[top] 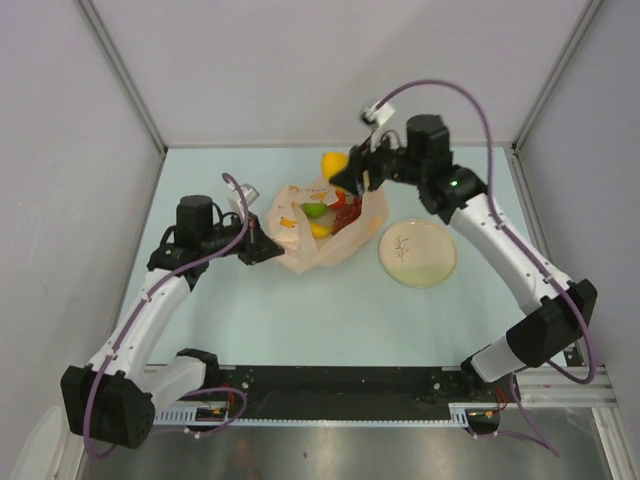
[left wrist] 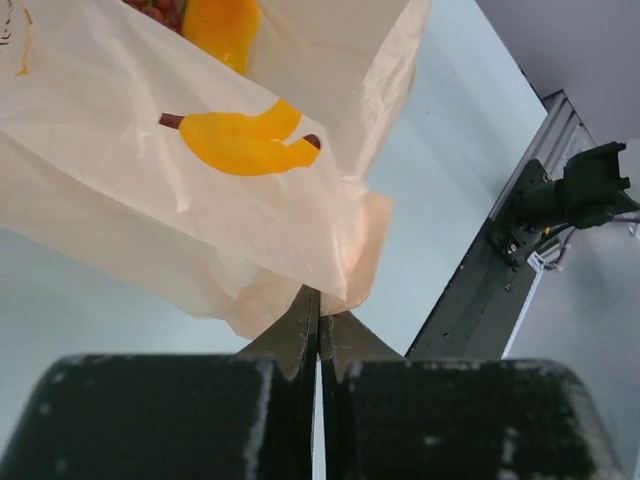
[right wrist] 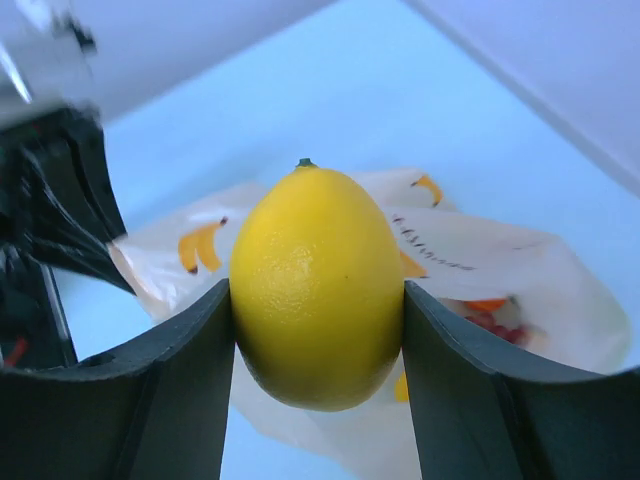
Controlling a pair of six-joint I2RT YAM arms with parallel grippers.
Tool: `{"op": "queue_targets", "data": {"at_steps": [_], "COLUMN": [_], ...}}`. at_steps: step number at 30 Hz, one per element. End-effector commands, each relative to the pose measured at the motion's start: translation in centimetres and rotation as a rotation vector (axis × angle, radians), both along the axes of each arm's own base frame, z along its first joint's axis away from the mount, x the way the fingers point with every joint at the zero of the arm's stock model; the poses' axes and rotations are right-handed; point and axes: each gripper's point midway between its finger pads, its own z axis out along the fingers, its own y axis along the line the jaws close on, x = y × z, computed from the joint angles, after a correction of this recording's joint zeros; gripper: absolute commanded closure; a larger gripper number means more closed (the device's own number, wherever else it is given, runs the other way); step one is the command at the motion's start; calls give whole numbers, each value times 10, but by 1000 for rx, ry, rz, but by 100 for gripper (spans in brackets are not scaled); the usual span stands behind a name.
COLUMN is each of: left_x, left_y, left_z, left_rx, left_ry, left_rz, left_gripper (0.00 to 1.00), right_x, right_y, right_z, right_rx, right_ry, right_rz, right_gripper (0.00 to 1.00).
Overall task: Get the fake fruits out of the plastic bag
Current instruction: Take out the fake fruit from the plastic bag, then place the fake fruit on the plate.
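Note:
The peach plastic bag point(top: 325, 228) lies mid-table with its mouth open, and inside it show a green apple point(top: 314, 210), a yellow fruit point(top: 320, 230) and red grapes point(top: 347, 213). My left gripper point(top: 268, 248) is shut on the bag's left edge point(left wrist: 330, 290). A banana print point(left wrist: 240, 140) marks the bag wall just ahead of it. Above the bag's far rim, my right gripper point(top: 345, 172) is shut on a yellow lemon point(right wrist: 316, 285), which hangs over the bag point(right wrist: 480, 260) between both fingers point(right wrist: 190, 370).
A round cream plate point(top: 417, 252) with a twig drawing sits right of the bag. The black front rail point(top: 340, 380) runs along the near edge, and the enclosure walls point(top: 120, 70) close in the back and sides.

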Motion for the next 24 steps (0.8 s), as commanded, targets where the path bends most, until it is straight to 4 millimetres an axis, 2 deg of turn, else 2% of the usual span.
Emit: {"op": "queue_targets", "data": {"at_steps": [1,2,3,4,6,7,10,11,13,14,16,17,18,20,21,24], "left_x": [27,31,33,33,34,34,31,31,28,28,27,26,24,22,21,21], "left_y": [0,0,0,-1,0,0,1,2,3,3,4,4,4,3,2,3], "left_z": [15,16,16,18,18,18,16,16,15,15,15,15,14,12,12,13], "left_rx": [-36,-45,-46,-48,-46,-44,-36,-34,-29,-26,-21,-20,-23,-31,-35,-28], "left_ry": [-69,-72,-73,-77,-75,-78,-79,-82,-88,-90,-94,-94,-88,-77,-74,-84], "left_rz": [47,56,60,61,63,63,66,68,68,68,70,70,67,62,61,63], "left_gripper": [100,100,100,100,100,100,100,100,100,100,100,100,100,100,100,100], "right_x": [27,36,44,62,76,85,84,72,60,49,39,38,32,37,34,41], "right_y": [-69,-87,-102,-136,-171,-201,-242,-251,-264,-267,-275,-277,-283,-287,-291,-293], "right_z": [44,56,59,60,48,38,-18,-60,-103,-138,-170,-179,-200,-212,-229,-240], "right_rx": [143,127,112,87,53,27,-108,-202,-333,-396,-486,-506,-559,-591,-626,-647], "right_ry": [152,75,39,5,12,25,107,194,256,332,382,388,405,373,397,384], "right_rz": [-222,-274,-319,-443,-556,-652,-749,-750,-733,-714,-688,-682,-668,-660,-654,-641], "right_gripper": [66,66,66,66,67,68,69,69,69,69,69,69,69,68,67,66]}}
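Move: My right hand already holds the yellow fruit high up. The plate it is bound for lies about 20 cm to the right, 7 cm farther out and some 32 cm below. The middle of the open bag is roughly 11 cm ahead, 4 cm left and 28 cm below; the grapes in it are about 13 cm ahead, 3 cm right and 29 cm below. From my left hand, the plate is some 42 cm right, 18 cm ahead and 21 cm below. I swing my right hand some 28 cm right, away from the bag, arcing a little up and forward first, then drawing slightly back as I sink steeply, nearly 30 cm from the top of the arc, towards the plate. The wrist turns clockwise and tips the fingers steeply down, keeping their grip on the yellow fruit. My left hand keeps its pinch on the bag's edge, easing it about 2 cm forward, then holds there. ##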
